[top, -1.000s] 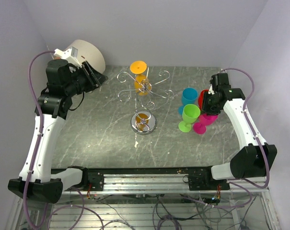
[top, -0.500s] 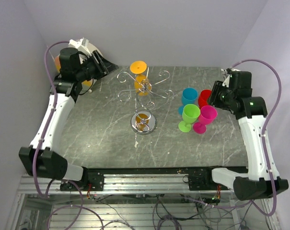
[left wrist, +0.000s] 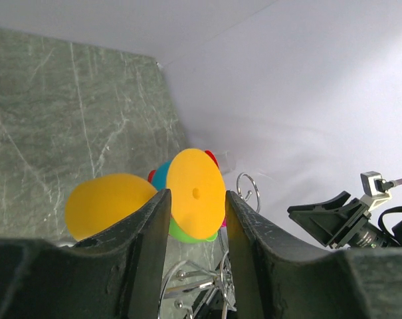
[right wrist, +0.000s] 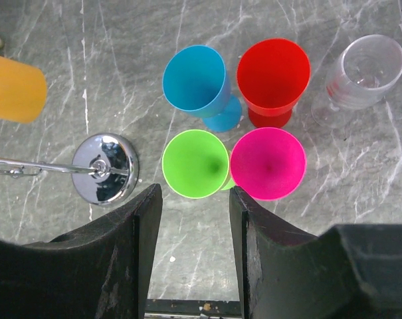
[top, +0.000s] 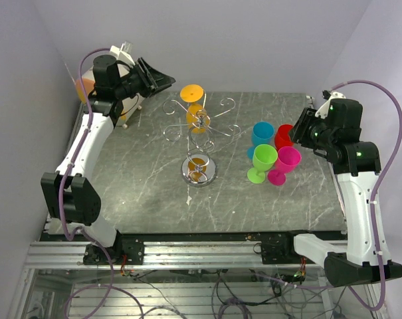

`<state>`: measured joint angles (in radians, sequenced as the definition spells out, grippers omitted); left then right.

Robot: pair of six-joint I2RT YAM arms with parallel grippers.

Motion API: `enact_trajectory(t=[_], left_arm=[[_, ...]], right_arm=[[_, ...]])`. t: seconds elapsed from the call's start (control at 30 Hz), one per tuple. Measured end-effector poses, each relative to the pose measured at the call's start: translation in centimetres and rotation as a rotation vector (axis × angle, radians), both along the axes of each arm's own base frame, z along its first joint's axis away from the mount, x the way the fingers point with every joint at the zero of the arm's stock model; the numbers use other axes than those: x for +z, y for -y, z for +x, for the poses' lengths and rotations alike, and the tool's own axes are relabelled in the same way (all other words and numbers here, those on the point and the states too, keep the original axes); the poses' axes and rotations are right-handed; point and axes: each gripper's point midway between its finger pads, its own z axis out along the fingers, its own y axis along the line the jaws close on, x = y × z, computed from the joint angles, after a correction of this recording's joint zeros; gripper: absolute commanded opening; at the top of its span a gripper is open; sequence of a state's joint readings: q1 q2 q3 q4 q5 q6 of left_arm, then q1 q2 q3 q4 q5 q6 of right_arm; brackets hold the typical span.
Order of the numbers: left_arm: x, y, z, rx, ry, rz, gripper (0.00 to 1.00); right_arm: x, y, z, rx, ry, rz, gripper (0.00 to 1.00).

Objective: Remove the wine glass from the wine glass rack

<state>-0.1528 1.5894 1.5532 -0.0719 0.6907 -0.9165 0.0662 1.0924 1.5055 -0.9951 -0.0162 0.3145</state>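
The wine glass rack [top: 199,122] stands mid-table on its round chrome base [top: 199,170]. An orange wine glass [top: 195,114] hangs upside down from one curled arm, its flat foot [top: 191,93] uppermost. My left gripper [top: 162,80] hovers open just left of that foot, apart from it. In the left wrist view the foot [left wrist: 195,193] shows beyond the open gripper [left wrist: 196,201], with the bowl [left wrist: 107,205] off to the left. My right gripper [top: 299,130] is open and empty, high over the standing glasses.
Green [right wrist: 195,163], pink [right wrist: 268,163], blue [right wrist: 193,78], red [right wrist: 273,72] and clear [right wrist: 371,70] glasses stand in a cluster right of the chrome base [right wrist: 105,167]. An orange and white object [top: 86,87] sits at the back left, partly hidden by the left arm.
My left arm has swung right toward the rack. My right gripper has opened and lifted away from the pink glass.
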Motion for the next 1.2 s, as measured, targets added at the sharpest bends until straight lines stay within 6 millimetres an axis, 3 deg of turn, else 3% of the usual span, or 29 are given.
enact_trajectory(t=[0.17, 0.4, 0.73, 1.2], left_arm=[[-0.2, 1.0, 0.9, -0.037, -0.002, 0.018, 0.48], [-2.1, 2.2, 1.4, -0.081, -0.04, 0.057, 0.46], [-3.9, 3.3, 1.2, -0.13, -0.081, 0.074, 0.42], [-3.0, 4.3, 0.3, -0.186, -0.07, 0.041, 0.1]], right_arm=[[0.1, -0.2, 0.0, 0.009, 0.006, 0.006, 0.45], [0.3, -0.4, 0.1, 0.018, 0.013, 0.013, 0.44], [0.2, -0.5, 0.2, 0.022, 0.017, 0.015, 0.44], [0.2, -0.7, 0.3, 0.031, 0.018, 0.021, 0.43]])
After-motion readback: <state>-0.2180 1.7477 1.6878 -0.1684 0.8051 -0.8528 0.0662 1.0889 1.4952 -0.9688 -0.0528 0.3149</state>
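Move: Hanging upside down on the rack, the orange glass has its foot about 7 cm to the left hand's right, 2 cm back and 3 cm lower. An empty rack hook lies some 7 cm back from the hand and 4 cm below, hardly off to either side; the rack's post top is roughly 11 cm back, 10 cm right and 5 cm lower. From the right hand, that foot is about 12 cm ahead, 31 cm left and slightly higher. Easing rightward to the near left edge of the orange glass's upturned foot, the left hand travels about 4 cm right while sinking nearly 4 cm, then lifts slightly as it closes. Its wrist turns some 10 degrees clockwise, and the half-open fingers shut almost fully, pinching the foot's rim between their tips. ##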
